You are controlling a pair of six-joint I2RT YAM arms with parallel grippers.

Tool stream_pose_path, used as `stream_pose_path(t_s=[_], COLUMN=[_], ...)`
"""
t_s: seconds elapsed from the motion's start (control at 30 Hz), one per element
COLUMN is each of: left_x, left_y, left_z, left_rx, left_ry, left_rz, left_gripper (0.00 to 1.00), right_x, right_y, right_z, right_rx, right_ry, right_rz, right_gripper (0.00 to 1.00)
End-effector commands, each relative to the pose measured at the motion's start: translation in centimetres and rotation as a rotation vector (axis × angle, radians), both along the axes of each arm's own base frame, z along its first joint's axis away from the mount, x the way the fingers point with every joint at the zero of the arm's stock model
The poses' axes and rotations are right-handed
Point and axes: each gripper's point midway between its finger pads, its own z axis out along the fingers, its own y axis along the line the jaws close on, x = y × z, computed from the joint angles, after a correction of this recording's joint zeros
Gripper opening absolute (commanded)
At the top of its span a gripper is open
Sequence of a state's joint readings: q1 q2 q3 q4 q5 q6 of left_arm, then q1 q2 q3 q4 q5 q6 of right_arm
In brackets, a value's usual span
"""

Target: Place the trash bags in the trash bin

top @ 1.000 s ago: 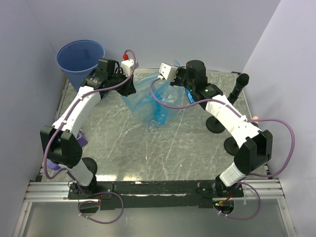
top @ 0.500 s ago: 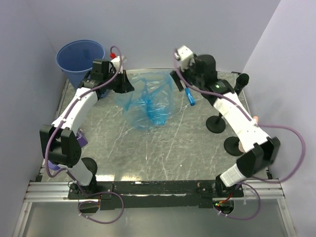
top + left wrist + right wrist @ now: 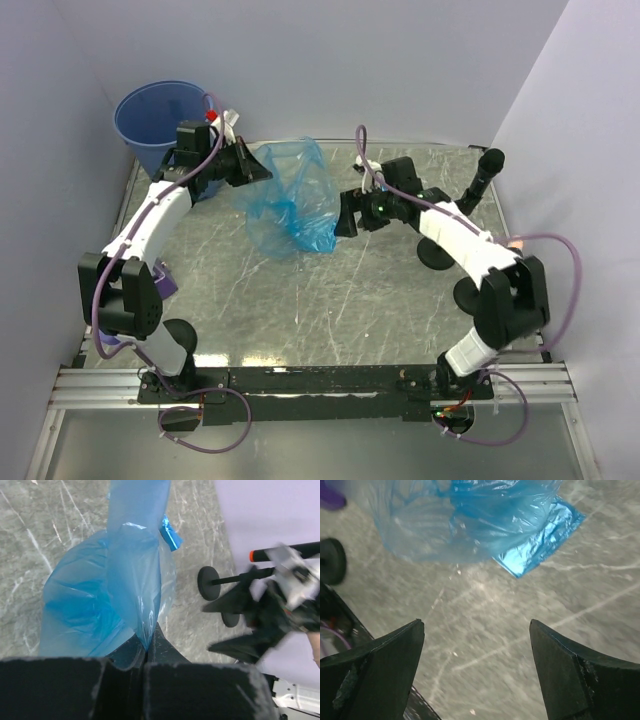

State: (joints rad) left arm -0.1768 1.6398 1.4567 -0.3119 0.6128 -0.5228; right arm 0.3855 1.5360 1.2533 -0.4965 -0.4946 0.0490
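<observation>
A thin, crumpled blue trash bag [image 3: 290, 200] hangs from my left gripper [image 3: 262, 170], which is shut on its top edge; the rest drapes onto the table. In the left wrist view the bag [image 3: 115, 590] runs up from the pinched jaws of the left gripper [image 3: 149, 641]. The blue trash bin [image 3: 150, 135] stands in the far left corner, just behind the left arm. My right gripper [image 3: 345, 215] sits low beside the bag's right side, open and empty. From the right wrist, the bag [image 3: 470, 520] lies ahead of the spread right gripper [image 3: 476, 627].
Two black round-based stands [image 3: 436, 250] [image 3: 470, 295] and a black rod [image 3: 482, 175] sit along the right side. A purple object [image 3: 165, 283] lies by the left arm's base. Walls close in the table at the back and on both sides.
The right gripper let go of the bag, opened wide and dropped low beside it. The left gripper held the bag's top roughly in place.
</observation>
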Motion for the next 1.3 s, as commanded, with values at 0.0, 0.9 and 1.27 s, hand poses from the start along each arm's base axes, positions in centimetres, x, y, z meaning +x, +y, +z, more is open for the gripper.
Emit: stream_pose_path(t_s=[0.0,0.9,1.27], left_x=[-0.9,-0.8,-1.0], left_y=[-0.1,2.1,3.4], left_z=[3.9,1.4,-1.7], left_rx=[-0.057,-0.029,0.051], left_ry=[-0.079,-0.052,-0.010], left_rz=[-0.020,0.028,0.080], left_gripper=[0.00,0.01,0.01], right_x=[3.4,4.1,8.6], right_y=[2.9,6.6,4.5], right_z=[1.9,-2.1,2.1], right_rx=[0.231,0.442,0.368], right_ry=[0.065,0.356,0.114], right_rz=[-0.019,0.095,0.094], right_gripper=[0.94,0.57,0.00])
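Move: The right hand, open, goes for the trash bag's loose right edge, about 5 cm ahead, 6 cm to its left and 4 cm below; the left gripper is some 8 cm ahead, 17 cm left and 8 cm higher, the blue roll about 10 cm ahead, 11 cm right and 17 cm below. From the left hand, which holds the bag's rim, that edge lies 5 cm back, 13 cm right and 12 cm below, and the trash bin 12 cm ahead, 21 cm left and 15 cm below. The right hand reaches forward about 10 cm beside the bag, sinking and edging left with open fingers, then draws back roughly 6 cm, going a little lower before a small rise, and shuts its fingers on the loose edge as the wrist turns some 30 degrees, so they point nearly straight left. Meanwhile the left hand keeps its pinch on the rim, easing a couple of centimetres left and then down and slightly back. ##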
